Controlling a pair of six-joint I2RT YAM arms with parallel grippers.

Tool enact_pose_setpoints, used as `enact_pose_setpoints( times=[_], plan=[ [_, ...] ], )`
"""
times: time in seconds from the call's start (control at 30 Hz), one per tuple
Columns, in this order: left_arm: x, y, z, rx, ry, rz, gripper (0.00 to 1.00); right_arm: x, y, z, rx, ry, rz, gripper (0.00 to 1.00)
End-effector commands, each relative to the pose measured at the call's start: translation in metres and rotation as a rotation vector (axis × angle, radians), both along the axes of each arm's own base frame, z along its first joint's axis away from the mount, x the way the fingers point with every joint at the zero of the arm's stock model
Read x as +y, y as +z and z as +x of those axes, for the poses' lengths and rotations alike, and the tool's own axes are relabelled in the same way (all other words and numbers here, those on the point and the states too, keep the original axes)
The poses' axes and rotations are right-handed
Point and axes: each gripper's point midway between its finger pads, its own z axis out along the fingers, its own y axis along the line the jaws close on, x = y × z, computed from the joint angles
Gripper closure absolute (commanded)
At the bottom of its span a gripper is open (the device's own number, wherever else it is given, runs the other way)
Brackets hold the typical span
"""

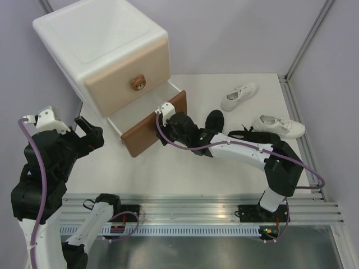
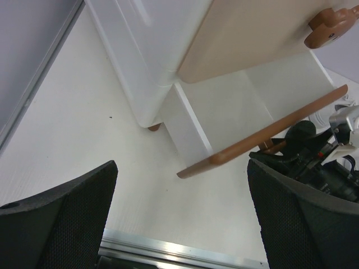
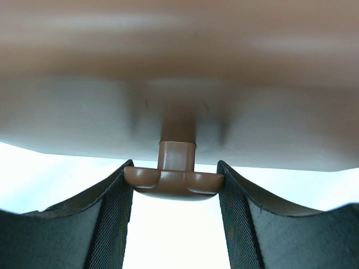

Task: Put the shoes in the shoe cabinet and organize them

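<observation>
The white shoe cabinet (image 1: 101, 45) stands at the back left, its brown lower drawer (image 1: 147, 133) pulled partly out and showing a white inside (image 2: 224, 106). My right gripper (image 1: 168, 119) is at that drawer's front, shut on its brown knob (image 3: 174, 180), both pads touching the knob's sides. Behind the right arm lie two black shoes (image 1: 215, 119) (image 1: 251, 134). Two white shoes (image 1: 239, 95) (image 1: 279, 126) lie on the table at the right. My left gripper (image 1: 90, 134) hovers left of the drawer, open (image 2: 182, 224) with nothing between its fingers.
The beige upper drawer (image 1: 126, 75) with its bear knob (image 1: 138, 83) is closed. A cabinet foot (image 2: 153, 128) rests on the table. Metal rails (image 1: 196, 204) run along the near edge, and a frame post (image 1: 308, 36) rises at the back right.
</observation>
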Motion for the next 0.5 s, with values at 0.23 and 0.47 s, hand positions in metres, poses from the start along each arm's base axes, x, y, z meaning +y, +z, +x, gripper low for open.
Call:
enact_pose_setpoints(
  times=[0.23, 0.47],
  plan=[
    [0.002, 0.007, 0.006, -0.047, 0.017, -0.004, 0.0, -0.06, 0.02, -0.037, 0.029, -0.039, -0.029, 0.91],
    [0.003, 0.008, 0.007, -0.051, 0.02, 0.001, 0.0, -0.079, 0.009, -0.061, 0.071, -0.033, -0.051, 0.9]
  ],
)
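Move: Between the right hand's fingers sits the lower drawer knob, already gripped, with the drawer partly out. The upper drawer knob lies about 6 cm ahead, 7 cm to the left and 15 cm above. The near black shoe lies some 21 cm to the right and 4 cm ahead, the far black shoe about 36 cm to the right and level, both roughly 7 cm below. From the left hand the lower drawer knob is about 15 cm ahead, 19 cm right and 20 cm below. Drawing the lower drawer farther out of the cabinet, the right hand keeps its pinch on the knob and travels level, diagonally right and back towards its own base, about 8 cm in all and slowing a little towards the end. The wrist tips down only some 5 degrees along the way. ##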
